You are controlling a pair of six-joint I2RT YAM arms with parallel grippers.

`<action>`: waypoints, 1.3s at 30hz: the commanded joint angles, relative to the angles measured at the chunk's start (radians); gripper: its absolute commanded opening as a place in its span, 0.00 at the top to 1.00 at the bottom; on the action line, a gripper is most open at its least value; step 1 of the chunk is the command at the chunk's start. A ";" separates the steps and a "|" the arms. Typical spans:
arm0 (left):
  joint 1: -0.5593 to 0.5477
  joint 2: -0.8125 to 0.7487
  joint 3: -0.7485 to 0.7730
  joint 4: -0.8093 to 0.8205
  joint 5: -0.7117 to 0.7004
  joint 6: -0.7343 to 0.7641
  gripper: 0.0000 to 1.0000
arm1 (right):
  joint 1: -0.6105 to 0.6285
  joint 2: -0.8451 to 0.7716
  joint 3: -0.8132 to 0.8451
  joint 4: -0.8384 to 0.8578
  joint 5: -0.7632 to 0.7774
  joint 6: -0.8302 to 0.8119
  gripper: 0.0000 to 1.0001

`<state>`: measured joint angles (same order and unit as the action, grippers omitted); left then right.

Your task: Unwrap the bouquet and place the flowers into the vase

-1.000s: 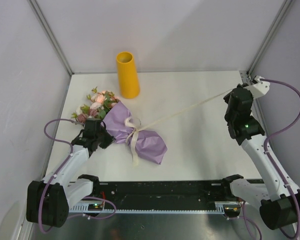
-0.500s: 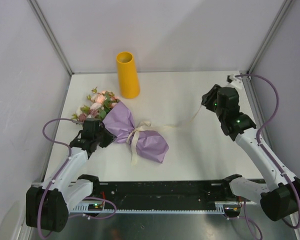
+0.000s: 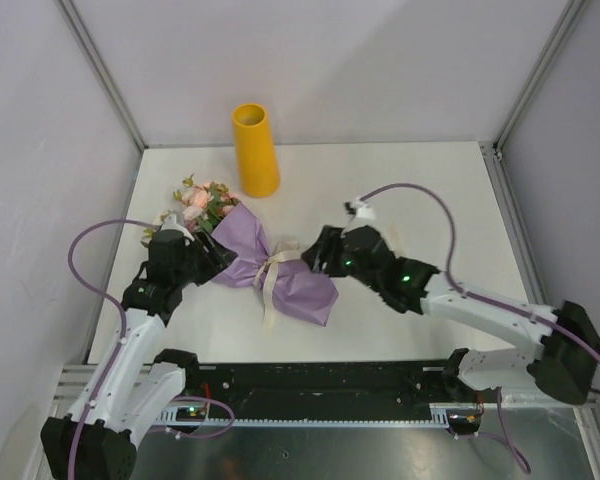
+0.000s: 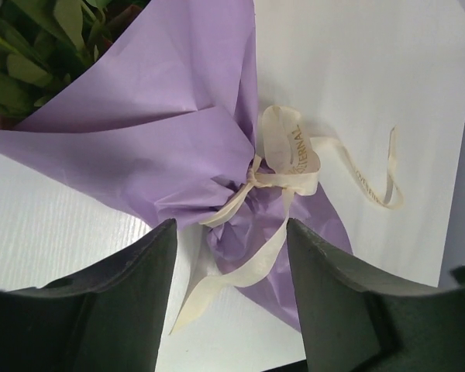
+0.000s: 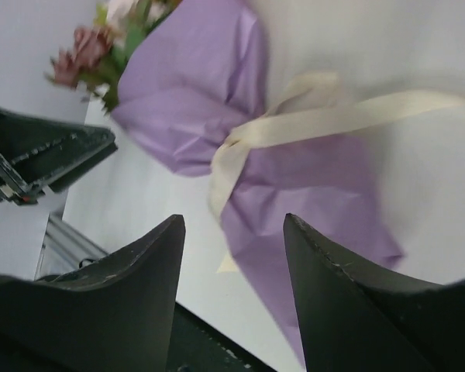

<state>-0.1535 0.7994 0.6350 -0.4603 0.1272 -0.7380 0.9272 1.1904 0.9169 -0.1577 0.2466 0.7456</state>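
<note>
The bouquet [image 3: 248, 250] lies on the white table, lilac paper [image 4: 163, 116] pinched at the waist by a cream ribbon [image 4: 291, 155] with one loop and loose tails. Its flowers [image 3: 200, 200] point to the far left; green leaves [image 4: 31, 54] show at the paper's mouth. The yellow vase [image 3: 255, 150] stands upright behind them. My left gripper [image 3: 208, 262] is open just left of the waist, jaws apart over a ribbon tail [image 4: 231, 229]. On the right, my right gripper [image 3: 315, 256] hovers open over the paper's lower end [image 5: 234, 221], empty.
White walls and metal posts close in the table [image 3: 430, 200] on three sides. A black rail [image 3: 320, 385] runs along the near edge. Purple cables [image 3: 410, 190] loop above both arms. My left gripper's body [image 5: 39, 163] shows at the left of the right wrist view.
My right gripper let go of the taut ribbon end and swung from the far right to the bouquet. The ribbon fell slack. Both grippers opened; the left one drew back a little.
</note>
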 commanded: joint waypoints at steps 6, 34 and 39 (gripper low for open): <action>0.008 -0.137 -0.062 -0.070 -0.022 0.033 0.36 | 0.179 0.320 0.071 0.275 0.125 0.168 0.43; 0.008 -0.070 -0.162 -0.005 -0.109 -0.177 0.37 | 0.235 0.618 0.355 -0.070 0.347 0.281 0.46; 0.008 -0.012 -0.151 0.033 -0.098 -0.182 0.37 | 0.234 0.645 0.356 0.001 0.311 0.253 0.46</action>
<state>-0.1535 0.7528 0.4850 -0.4900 0.0330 -0.8986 1.1561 1.8107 1.2350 -0.1898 0.5346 1.0016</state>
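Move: The ribbon knot on the bouquet lies about 9 cm ahead of the open right hand, 12 cm to its left and 17 cm below it. The loose paper end is some 2 cm ahead of that hand and 3 cm left, much lower; the vase stands roughly 36 cm ahead, 15 cm left. The left hand, open, has the wrapped paper around 12 cm ahead, 3 cm right and 11 cm below, with the flowers 24 cm ahead, 10 cm left. Leftward and down, each by about 11 cm, the right hand swings in over the loose paper towards the ribbon knot, overshooting left by a couple of centimetres before easing back, tipping and rolling slightly, fingers still open. The left hand draws back a little, then sinks about 5 cm net by the wrapped paper, turning some 10 degrees counter-clockwise, also open. ##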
